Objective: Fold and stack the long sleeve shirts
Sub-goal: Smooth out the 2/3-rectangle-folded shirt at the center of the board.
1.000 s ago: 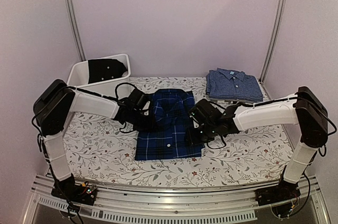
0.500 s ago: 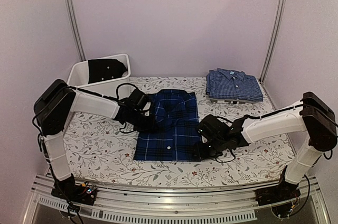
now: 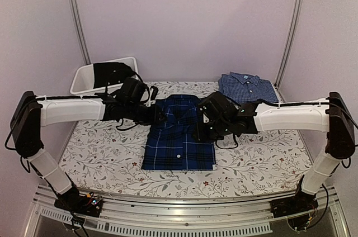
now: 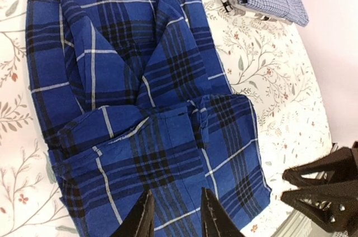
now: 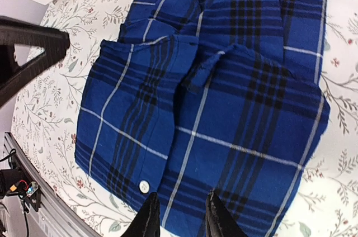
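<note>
The navy and royal-blue plaid long sleeve shirt lies folded in the middle of the table, collar toward the back. A lighter blue checked shirt lies folded at the back right. My left gripper hovers over the plaid shirt's left upper edge, and my right gripper over its right side. In the left wrist view the plaid shirt fills the frame below my left gripper, which is open and empty. My right gripper is open above the shirt's right side, near a white button.
A white bin holding dark cloth stands at the back left. The table wears a floral cover. Metal frame posts rise at both back corners. My right gripper's fingers show at the left wrist view's lower right.
My right arm swung from the shirt's front right corner back to its right side and its jaws narrowed. My left arm stretched out and rose, its jaws widening slightly. The shirt's right edge lies flatter.
</note>
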Motion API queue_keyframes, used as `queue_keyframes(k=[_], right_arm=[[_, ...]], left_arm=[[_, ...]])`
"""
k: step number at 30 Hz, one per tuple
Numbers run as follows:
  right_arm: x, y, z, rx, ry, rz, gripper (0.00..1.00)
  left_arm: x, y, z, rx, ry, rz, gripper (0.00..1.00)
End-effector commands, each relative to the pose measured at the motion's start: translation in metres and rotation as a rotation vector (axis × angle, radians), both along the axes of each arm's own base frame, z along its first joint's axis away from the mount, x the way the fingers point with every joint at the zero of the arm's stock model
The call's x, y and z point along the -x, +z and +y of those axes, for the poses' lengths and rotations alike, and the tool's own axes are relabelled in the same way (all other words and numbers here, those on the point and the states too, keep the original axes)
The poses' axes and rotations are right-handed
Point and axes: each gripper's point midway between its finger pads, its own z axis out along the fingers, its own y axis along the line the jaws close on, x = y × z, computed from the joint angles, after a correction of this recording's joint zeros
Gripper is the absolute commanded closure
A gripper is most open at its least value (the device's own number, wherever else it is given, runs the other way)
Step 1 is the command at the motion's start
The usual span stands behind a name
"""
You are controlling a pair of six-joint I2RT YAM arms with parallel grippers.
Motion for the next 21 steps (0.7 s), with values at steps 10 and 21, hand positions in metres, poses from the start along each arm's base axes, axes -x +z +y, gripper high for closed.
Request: queue_keyframes(k=[10, 21], right_arm=[[-0.045, -0.05, 0.037, -0.193, 0.084, 0.124, 1.0], [-0.081, -0.064, 0.035, -0.276, 0.063, 0.171, 0.96]], left_arm=[[0.043, -0.019, 0.029, -0.041, 0.009, 0.075, 0.73], [0.049, -0.021, 0.032, -0.04, 0.009, 0.085, 0.73]])
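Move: Under both hands lies the folded blue plaid shirt: its middle is about 11 cm ahead of the right hand, 6 cm to its left and 11 cm below. The white button is level with that hand, some 7 cm left; the stacked checked shirt lies roughly 29 cm ahead and 23 cm right. From the left hand the plaid shirt's middle is about 4 cm ahead, 6 cm right and 12 cm down, and the white bin about 21 cm ahead, 24 cm left. Swooping down and forward onto the plaid shirt's middle, the right hand shuts its part-open fingers early on, sinks about 7 cm while reaching 6 cm forward and a little left, then skims forward nearly level close above the cloth, wrist tipping down and rolling left side up. The left hand, fingers still slightly open, draws back and left towards the shirt's left edge and down a little, about 6 cm in all, staying above the cloth. ##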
